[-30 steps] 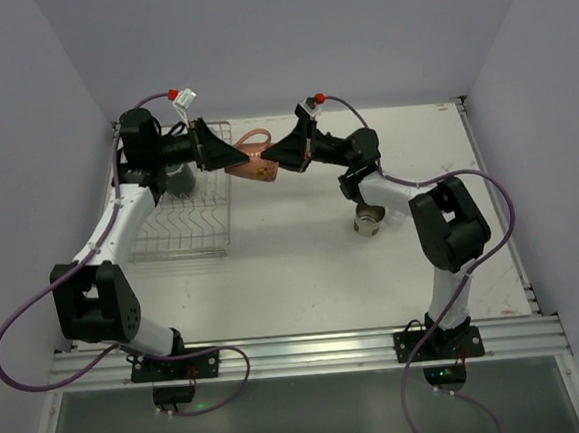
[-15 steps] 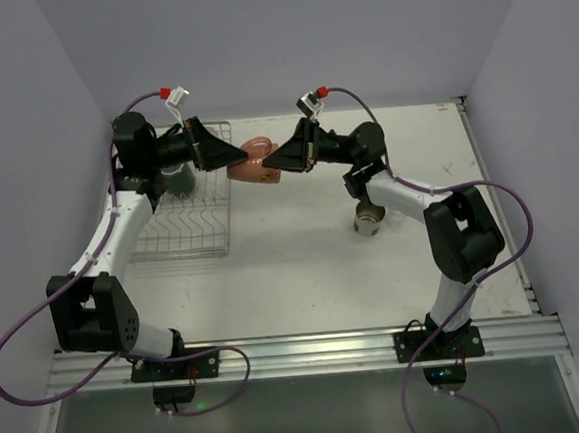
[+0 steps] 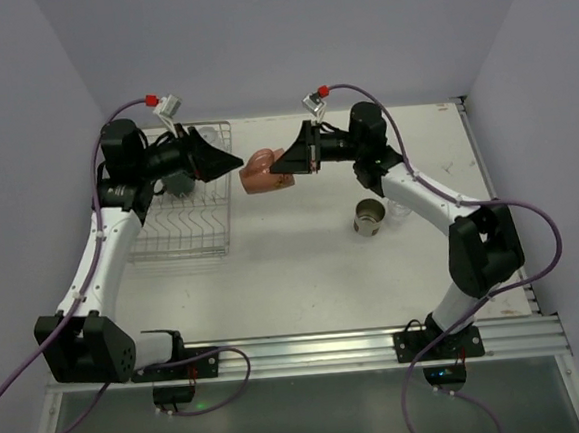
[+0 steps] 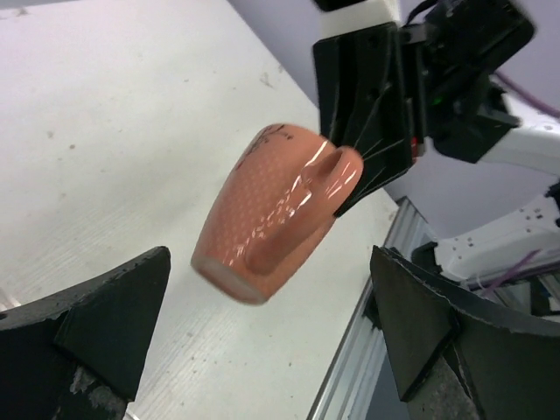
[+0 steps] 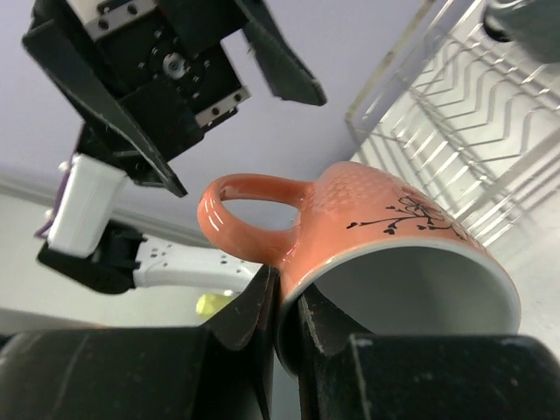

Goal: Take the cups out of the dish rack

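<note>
My right gripper [image 3: 283,165] is shut on the rim of the salmon-pink mug [image 3: 262,170], holding it in the air right of the dish rack [image 3: 183,235]. In the right wrist view the mug [image 5: 367,229] lies on its side, one finger inside the pale rim and one outside by the handle. My left gripper [image 3: 231,162] is open and empty, just left of the mug [image 4: 276,210], not touching it. A dark green mug [image 3: 177,182] sits in the rack's far end, also at the right wrist view's top right corner [image 5: 525,19]. A tan metallic cup [image 3: 369,216] stands on the table.
A clear glass [image 3: 399,210] stands just right of the tan cup. The white table [image 3: 304,275] is walled in by lilac panels, with a metal rail along its near edge [image 3: 310,353]. The rack's wire prongs show in the right wrist view [image 5: 472,96].
My left gripper has let go of the pink mug and drawn back left. My right gripper now holds the mug alone and has shifted it slightly right.
</note>
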Robot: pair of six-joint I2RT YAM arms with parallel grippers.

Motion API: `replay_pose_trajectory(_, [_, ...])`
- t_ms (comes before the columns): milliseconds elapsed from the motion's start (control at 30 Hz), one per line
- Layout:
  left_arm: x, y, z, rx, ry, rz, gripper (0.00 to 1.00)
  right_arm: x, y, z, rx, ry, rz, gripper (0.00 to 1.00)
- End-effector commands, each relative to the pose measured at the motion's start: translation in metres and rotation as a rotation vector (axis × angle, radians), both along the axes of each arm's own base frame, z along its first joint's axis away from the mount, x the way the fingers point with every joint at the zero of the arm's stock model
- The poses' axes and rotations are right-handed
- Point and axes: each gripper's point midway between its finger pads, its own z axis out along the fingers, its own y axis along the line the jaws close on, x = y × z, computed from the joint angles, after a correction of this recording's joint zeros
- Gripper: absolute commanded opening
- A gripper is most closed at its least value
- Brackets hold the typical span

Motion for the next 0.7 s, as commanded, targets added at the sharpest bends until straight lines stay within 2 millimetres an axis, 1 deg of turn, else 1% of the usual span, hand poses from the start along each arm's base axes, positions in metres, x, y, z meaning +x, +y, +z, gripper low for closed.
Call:
replay_pose_trajectory(0, [-0.001,0.023,-0.028,0.166,0.04,0.145,1.0,0.008,-0.014,0.028,-0.084,-0.137,-0.102,0.0])
replay_pose_trajectory(33, [0.01,0.038,-0.038,0.238,0.044,0.245,1.0,0.013,-0.017,0.023,-0.122,-0.178,-0.127,0.0])
replay_pose_trajectory(67, [0.012,0.045,-0.04,0.268,0.048,0.296,1.0,0.02,-0.023,0.015,-0.183,-0.138,-0.185,0.0])
replay_pose_trajectory(100, [0.014,0.054,-0.046,0.301,0.067,0.351,1.0,0.024,-0.027,0.01,-0.221,-0.13,-0.215,0.0])
replay_pose_trajectory(133, [0.023,0.072,-0.05,0.352,0.072,0.467,1.0,0.032,-0.033,0.011,-0.261,-0.182,-0.25,0.0])
replay_pose_trajectory(167, [0.023,0.08,-0.049,0.371,0.069,0.52,1.0,0.033,-0.04,-0.003,-0.333,-0.146,-0.276,0.0])
replay_pose_trajectory(200, [0.025,0.087,-0.051,0.39,0.075,0.562,1.0,0.044,-0.048,-0.011,-0.39,-0.15,-0.343,0.0])
replay_pose_trajectory(233, [0.029,0.097,-0.052,0.414,0.078,0.618,1.0,0.05,-0.056,-0.015,-0.433,-0.177,-0.369,0.0])
replay_pose_trajectory(267, [0.03,0.101,-0.053,0.423,0.082,0.641,1.0,0.053,-0.066,-0.022,-0.494,-0.161,-0.4,0.0])
replay_pose_trajectory(300, [0.031,0.104,-0.053,0.429,0.087,0.662,1.0,0.059,-0.073,-0.029,-0.545,-0.166,-0.431,0.0])
replay_pose_trajectory(333, [0.033,0.11,-0.055,0.437,0.1,0.703,1.0,0.071,-0.086,-0.032,-0.61,-0.202,-0.499,0.0])
replay_pose_trajectory(400, [0.034,0.116,-0.057,0.441,0.11,0.742,1.0,0.077,-0.097,-0.044,-0.689,-0.196,-0.532,0.0])
replay_pose_trajectory(433, [0.035,0.12,-0.058,0.438,0.115,0.77,1.0,0.087,-0.107,-0.044,-0.739,-0.221,-0.585,0.0])
replay_pose_trajectory(467, [0.034,0.12,-0.06,0.437,0.117,0.775,1.0,0.089,-0.113,-0.051,-0.782,-0.209,-0.598,0.0])
replay_pose_trajectory(500, [0.035,0.121,-0.059,0.43,0.109,0.782,1.0,0.093,-0.119,-0.055,-0.816,-0.212,-0.611,0.0])
replay_pose_trajectory(533, [0.035,0.121,-0.059,0.425,0.108,0.787,1.0,0.099,-0.127,-0.06,-0.864,-0.2,-0.639,0.0])
replay_pose_trajectory(567, [0.034,0.121,-0.061,0.424,0.107,0.785,1.0,0.103,-0.13,-0.063,-0.891,-0.197,-0.652,0.0])
replay_pose_trajectory(633, [0.034,0.12,-0.063,0.426,0.111,0.78,1.0,0.112,-0.143,-0.077,-0.989,-0.176,-0.683,0.0])
replay_pose_trajectory(667, [0.034,0.12,-0.064,0.427,0.112,0.78,1.0,0.115,-0.146,-0.081,-1.017,-0.174,-0.689,0.0])
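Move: The right hand holds the peach mug; the clear table beyond the beige cup lies about 16 cm ahead, 22 cm right and 27 cm below. The beige cup is 2 cm ahead and 23 cm right, the standing glass 6 cm ahead and 33 cm right, both 27 cm below. From the empty left hand, the green mug lies 17 cm ahead, 22 cm left and 25 cm lower; the right rack glass 30 cm ahead and 13 cm left. Rightward, forward and down, the right hand carries the peach mug about 17 cm out over the table, keeping its pinch at the rim while its fingers tip down and swing clockwise to point more forward. The left hand, open throughout, backs off some 11 cm left and 7 cm down towards the green mug in the rack, its fingers turning about 40 degrees counter-clockwise and dipping. ##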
